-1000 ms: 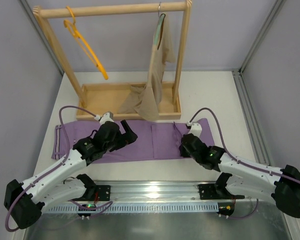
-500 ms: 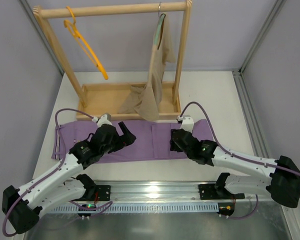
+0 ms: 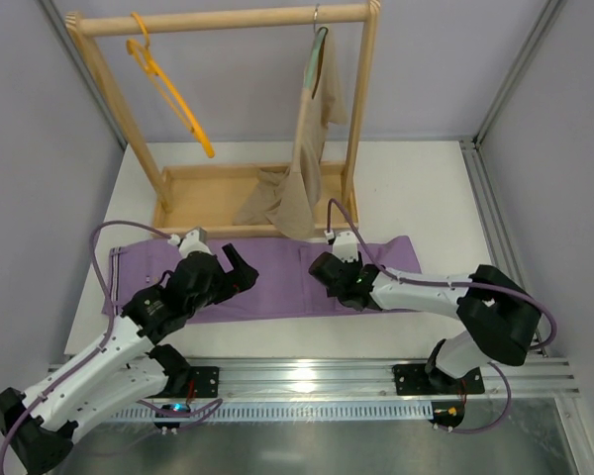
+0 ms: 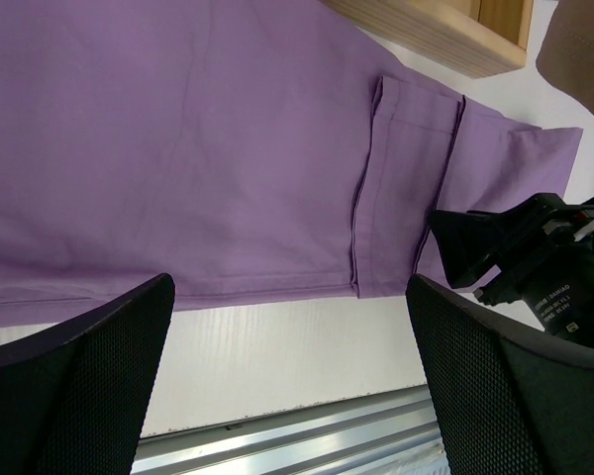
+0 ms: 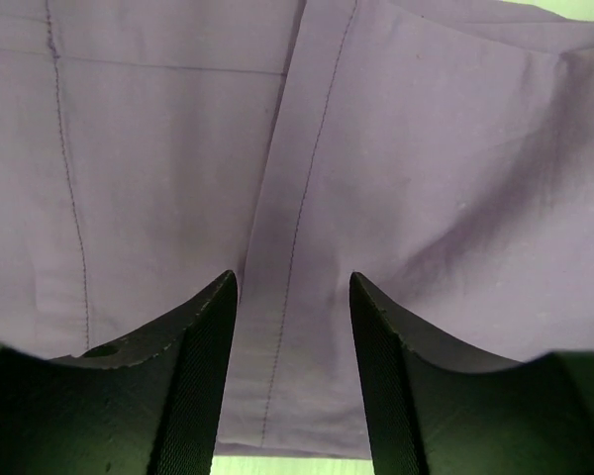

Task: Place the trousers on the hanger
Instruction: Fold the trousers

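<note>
The lilac trousers [image 3: 277, 282] lie flat across the table in front of the rack. The orange hanger [image 3: 168, 94] hangs empty at the left end of the rack's top bar. My left gripper [image 3: 240, 269] hovers over the left half of the trousers, open wide with nothing between its fingers [image 4: 79, 376]; below it are the trousers' near edge [image 4: 178, 148] and bare table. My right gripper [image 3: 322, 267] sits low over the right part of the trousers. It is open, and its fingertips [image 5: 203, 346] straddle a stitched seam [image 5: 297, 218] without pinching the cloth.
A wooden rack [image 3: 228, 18] with a tray base [image 3: 188, 223] stands behind the trousers. A beige garment [image 3: 307, 168] on a grey-green hanger droops into the tray. An aluminium rail [image 3: 307, 376] runs along the near edge. Grey walls close in on both sides.
The right gripper has opened and slid a little left along the trousers. The left arm has drawn back slightly to the left, still open.
</note>
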{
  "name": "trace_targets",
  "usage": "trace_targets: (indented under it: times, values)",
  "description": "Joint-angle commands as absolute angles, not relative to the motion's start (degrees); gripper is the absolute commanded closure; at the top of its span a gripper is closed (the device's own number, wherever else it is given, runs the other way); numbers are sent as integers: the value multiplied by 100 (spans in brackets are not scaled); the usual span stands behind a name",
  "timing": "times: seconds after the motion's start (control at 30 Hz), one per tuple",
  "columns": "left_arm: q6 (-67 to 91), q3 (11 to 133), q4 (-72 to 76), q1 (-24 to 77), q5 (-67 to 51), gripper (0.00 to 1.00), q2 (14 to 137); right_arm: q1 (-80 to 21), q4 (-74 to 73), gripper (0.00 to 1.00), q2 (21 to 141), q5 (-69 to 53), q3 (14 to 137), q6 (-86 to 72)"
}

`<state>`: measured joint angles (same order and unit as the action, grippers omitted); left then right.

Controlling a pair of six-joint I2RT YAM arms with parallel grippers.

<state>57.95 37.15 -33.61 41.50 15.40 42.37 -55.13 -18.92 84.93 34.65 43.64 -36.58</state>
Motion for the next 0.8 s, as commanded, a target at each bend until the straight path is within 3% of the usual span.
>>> trace_targets:
  times: [0.0, 0.27, 0.47, 0.77]
  values:
    - [5713, 3832, -3568, 4122, 1810, 0, 4026, -5511, -1696, 48, 8726, 3850, 4684, -3753]
    - [5766, 3709, -3639, 4113, 1828, 0, 3841, -5511, -1608, 64, 9079, 3876, 4764, -3911]
    - [5810, 3569, -3560, 4113, 1811, 0, 3762, -5511, -1959, 89, 8974, 4113, 4965, -3920]
    - [5836, 3463, -3296, 4113, 1714, 0, 3964, -5686, -2672, 96, 8578, 4131, 5405, -3876]
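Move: The upper leg's hem edge runs fore and aft just under the right hand's half-open fingers, its middle about 2 cm ahead and 2 cm below. The lower leg's hem lies some 4 cm to the left of that edge, and the trousers' folded right end roughly 18 cm to its right. The wooden tray's middle is about 20 cm ahead and 14 cm left of the hand. From the left hand, the upper hem is some 16 cm right, 3 cm ahead and 13 cm down. Downward first, by just under 2 cm with a slight push forward, the right hand sets its fingers astride the upper leg's hem edge and shuts them from about half open, pinching the cloth. It then climbs nearly 4 cm, easing about 1 cm forward and 1 cm left, fingers still slanting forward and down and keeping hold of the hem. ##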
